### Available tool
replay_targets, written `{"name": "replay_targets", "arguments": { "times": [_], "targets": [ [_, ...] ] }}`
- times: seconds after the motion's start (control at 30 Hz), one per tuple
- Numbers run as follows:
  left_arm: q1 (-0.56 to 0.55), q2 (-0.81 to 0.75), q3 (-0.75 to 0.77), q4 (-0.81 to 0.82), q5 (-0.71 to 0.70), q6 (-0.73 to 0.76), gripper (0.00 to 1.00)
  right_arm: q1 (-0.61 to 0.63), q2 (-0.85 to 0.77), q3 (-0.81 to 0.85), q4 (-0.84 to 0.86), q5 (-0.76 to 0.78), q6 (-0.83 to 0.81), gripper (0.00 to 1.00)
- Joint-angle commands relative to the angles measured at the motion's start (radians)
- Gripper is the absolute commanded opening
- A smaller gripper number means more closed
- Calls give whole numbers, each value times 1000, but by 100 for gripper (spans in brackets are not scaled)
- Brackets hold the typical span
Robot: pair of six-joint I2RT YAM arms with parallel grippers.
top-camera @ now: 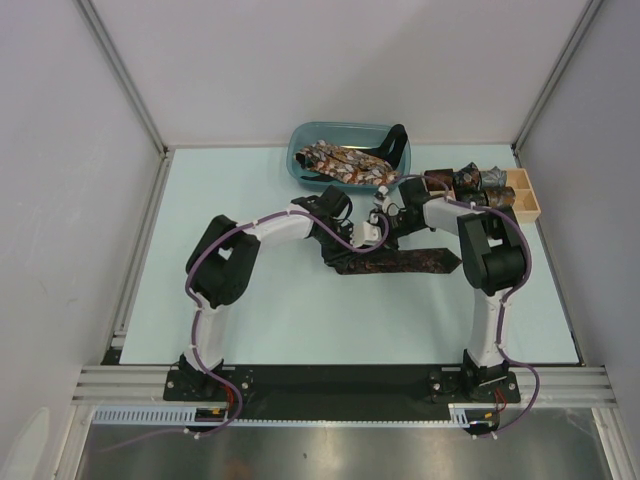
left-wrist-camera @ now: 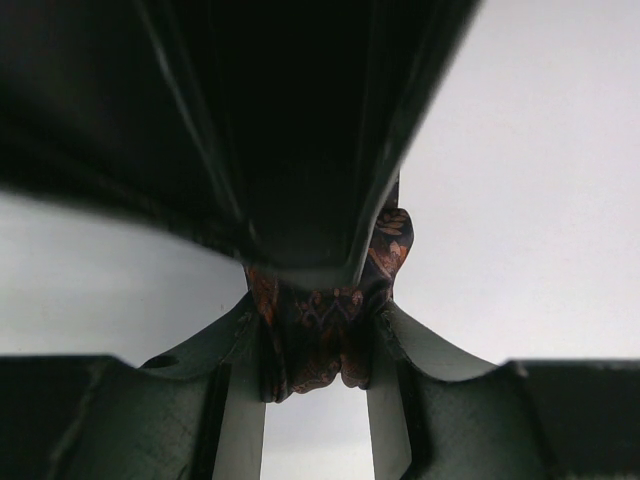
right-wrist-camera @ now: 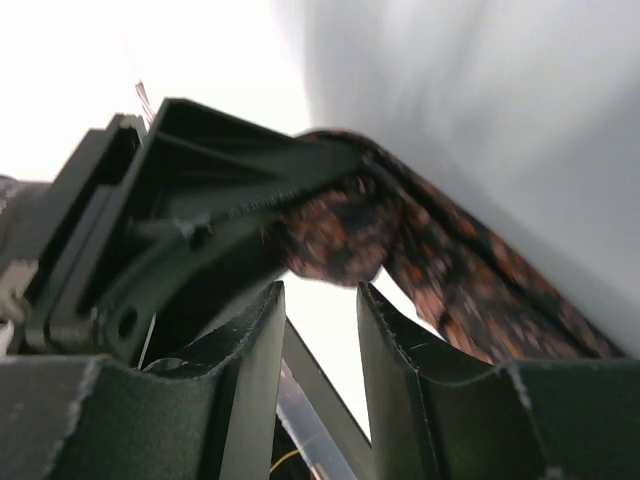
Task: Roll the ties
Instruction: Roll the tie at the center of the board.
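A dark brown tie (top-camera: 405,262) with an orange print lies stretched across the middle of the table. Its rolled end (left-wrist-camera: 322,318) is bunched between the fingers of my left gripper (left-wrist-camera: 318,345), which is shut on it. That gripper (top-camera: 352,233) hangs just above the tie's left part. My right gripper (right-wrist-camera: 320,292) faces it from the right (top-camera: 386,213); its jaws stand apart with nothing between them. The coil (right-wrist-camera: 330,238) sits just beyond its fingertips, and the tie's loose length (right-wrist-camera: 470,275) runs off to the right.
A blue bin (top-camera: 297,150) at the back holds several loose patterned ties (top-camera: 345,163). To its right a wooden box (top-camera: 524,196) holds rolled ties (top-camera: 455,182). Grey walls enclose the table on three sides. Purple cables run along both arms.
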Motion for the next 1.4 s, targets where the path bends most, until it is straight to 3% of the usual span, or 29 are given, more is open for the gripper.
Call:
{"name": "replay_targets", "arguments": {
  "times": [0.0, 0.23, 0.3, 0.33, 0.37, 0.43, 0.47, 0.57, 0.7, 0.9, 0.93, 0.97, 1.37],
  "targets": [
    [15, 20, -57, -132, -39, -21, 20, 31, 21, -29, 154, 6, 89, 40],
    [15, 19, -58, -132, -37, -22, 20, 52, 44, -52, 243, 20, 138, 42],
    [15, 19, -58, -130, -37, -22, 20, 55, 44, -55, 260, 18, 146, 38],
    [15, 19, -58, -130, -37, -24, 20, 57, 46, -58, 263, 21, 149, 34],
    [15, 19, -58, -129, -39, -22, 20, 57, 47, -58, 261, 23, 147, 22],
    [15, 15, -60, -129, -39, -24, 22, 57, 53, -58, 246, 32, 133, 11],
    [17, 14, -60, -127, -39, -24, 22, 57, 61, -54, 212, 41, 105, 0],
    [25, 5, -64, -115, -30, -33, 30, 46, 69, -50, 157, 73, 55, 0],
    [52, -40, -80, -89, 30, -53, 59, 25, 78, -47, 115, 124, 15, 0],
    [126, -155, -138, 9, 173, -79, 80, 3, 98, -32, 56, 168, -31, 0],
    [129, -165, -159, 44, 176, -77, 92, 0, 101, -32, 56, 170, -32, 0],
    [130, -182, -172, 68, 174, -87, 96, -3, 101, -27, 50, 182, -34, 0],
    [65, -138, -104, 125, 135, -108, 100, -38, 132, 28, -76, 265, -123, 0]
  ]
}}
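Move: The right hand, still open, has the tie just inside the roll about 2 cm to its left and 2 cm below, level fore and aft. The roll's middle lies some 5 cm left, 1 cm back and 3 cm below. The tie's pointed tail is about 24 cm to its right, 1 cm back and 5 cm below. The left hand already grips the roll between its fingers. Right fingers pinch the tie beside the roll, then draw right and down 4 cm; left opens, backing off left. ##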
